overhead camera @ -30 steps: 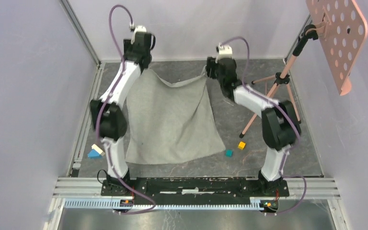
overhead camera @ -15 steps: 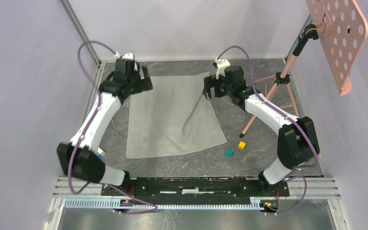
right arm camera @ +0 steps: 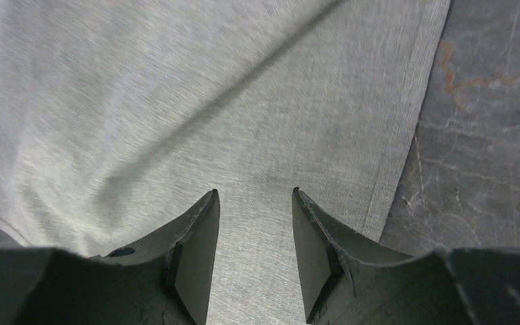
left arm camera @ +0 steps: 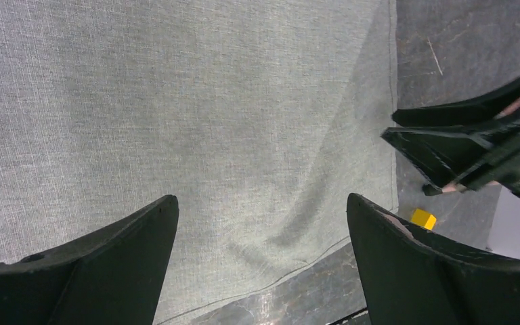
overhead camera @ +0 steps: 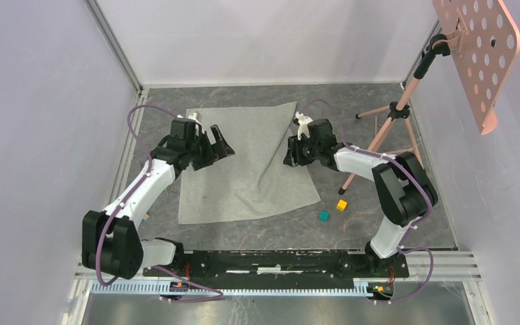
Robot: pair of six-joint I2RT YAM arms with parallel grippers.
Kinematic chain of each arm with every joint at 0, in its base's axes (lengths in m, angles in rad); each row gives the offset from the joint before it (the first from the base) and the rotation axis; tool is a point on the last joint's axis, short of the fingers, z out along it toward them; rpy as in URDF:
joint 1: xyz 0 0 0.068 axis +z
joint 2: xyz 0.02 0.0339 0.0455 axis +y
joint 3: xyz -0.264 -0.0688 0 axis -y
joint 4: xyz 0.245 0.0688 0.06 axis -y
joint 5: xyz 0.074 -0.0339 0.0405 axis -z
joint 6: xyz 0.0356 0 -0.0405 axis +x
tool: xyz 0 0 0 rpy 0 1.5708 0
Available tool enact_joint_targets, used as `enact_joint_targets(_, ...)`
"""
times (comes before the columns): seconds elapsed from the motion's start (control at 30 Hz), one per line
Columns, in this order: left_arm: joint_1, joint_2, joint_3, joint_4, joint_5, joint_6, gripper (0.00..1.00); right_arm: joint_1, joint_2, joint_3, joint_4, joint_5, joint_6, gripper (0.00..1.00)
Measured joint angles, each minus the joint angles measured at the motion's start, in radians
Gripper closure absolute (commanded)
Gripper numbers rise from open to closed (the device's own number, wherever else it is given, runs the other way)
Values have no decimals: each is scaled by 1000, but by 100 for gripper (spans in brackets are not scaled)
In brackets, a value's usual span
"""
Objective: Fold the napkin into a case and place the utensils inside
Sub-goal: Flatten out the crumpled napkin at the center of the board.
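Observation:
The grey-green napkin (overhead camera: 244, 166) lies spread on the dark table, with a diagonal crease running down its right half. My left gripper (overhead camera: 221, 147) hovers over the napkin's left part, jaws wide open and nothing between them; in the left wrist view (left arm camera: 261, 199) the cloth (left arm camera: 176, 101) fills most of the frame. My right gripper (overhead camera: 289, 153) is over the napkin's right edge. Its jaws (right arm camera: 254, 192) stand partly open above bare cloth (right arm camera: 176, 101), holding nothing. The utensils do not show in any view.
A yellow cube (overhead camera: 341, 204) and a teal cube (overhead camera: 323, 216) lie just off the napkin's near right corner. A pink tripod (overhead camera: 386, 128) carrying a perforated board (overhead camera: 477, 47) stands at the right. Enclosure walls close in the left, back and right.
Both grippers let go of the napkin's far corners and it dropped flat. Both arms then drew back toward the near side, low over the cloth. The right jaws have narrowed.

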Motion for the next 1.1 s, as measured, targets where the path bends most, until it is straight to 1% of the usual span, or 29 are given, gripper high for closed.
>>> enact_joint_targets(0.17, 0, -66, -18, -2, 6, -6, 0, 2, 43, -63, 16, 40, -2, 51)
enact_joint_targets(0.37, 0, -140, -27, -6, 3, -6, 0, 6, -1, -140, 83, 119, -1, 50)
enact_joint_targets(0.5, 0, -146, -29, -13, 3, -6, 0, 8, -78, -247, 137, 189, 21, 51)
enact_joint_targets(0.6, 0, -146, -30, -14, 4, -6, 0, 8, -169, -363, 190, 220, 59, 49)
enact_joint_targets(0.7, 0, -144, -30, -10, 7, -6, 0, 11, -282, -478, 214, 239, 96, 44)
enact_joint_targets(0.77, 0, -131, -29, 2, 17, -6, 0, 13, -334, -513, 197, 252, 109, 39)
enact_joint_targets(0.83, 0, -89, -19, 11, 26, -6, 0, 14, -341, -508, 179, 260, 112, 33)
enact_joint_targets(0.97, 3, 23, 6, 34, 27, -31, 0, 17, -318, -425, 90, 296, 94, 25)
enact_joint_targets(1.1, 18, 116, 19, 97, 24, -92, 0, 7, -216, -231, 21, 350, 58, 24)
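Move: Below the half-open right hand lies the napkin, its surface some 4 cm down. Its right edge is about 7 cm to the hand's right and level with it; a slanting crease is centred roughly 8 cm to the left, level too. The napkin's near-right corner sits 12 cm back and 9 cm right, the teal block 18 cm back and 10 cm right. From the left hand, that right edge is some 4 cm ahead, 31 cm right and 12 cm down. Sinking about 4 cm onto the slack right side of the napkin, the right hand stays low and drags rightward and back, away from the crease, some 7 cm each way, turning about 15 degrees clockwise. It then rises and swings forward 5 to 6 cm, fingers opening wider. The wide-open left hand lifts 3 cm, then dips again and edges forward. ##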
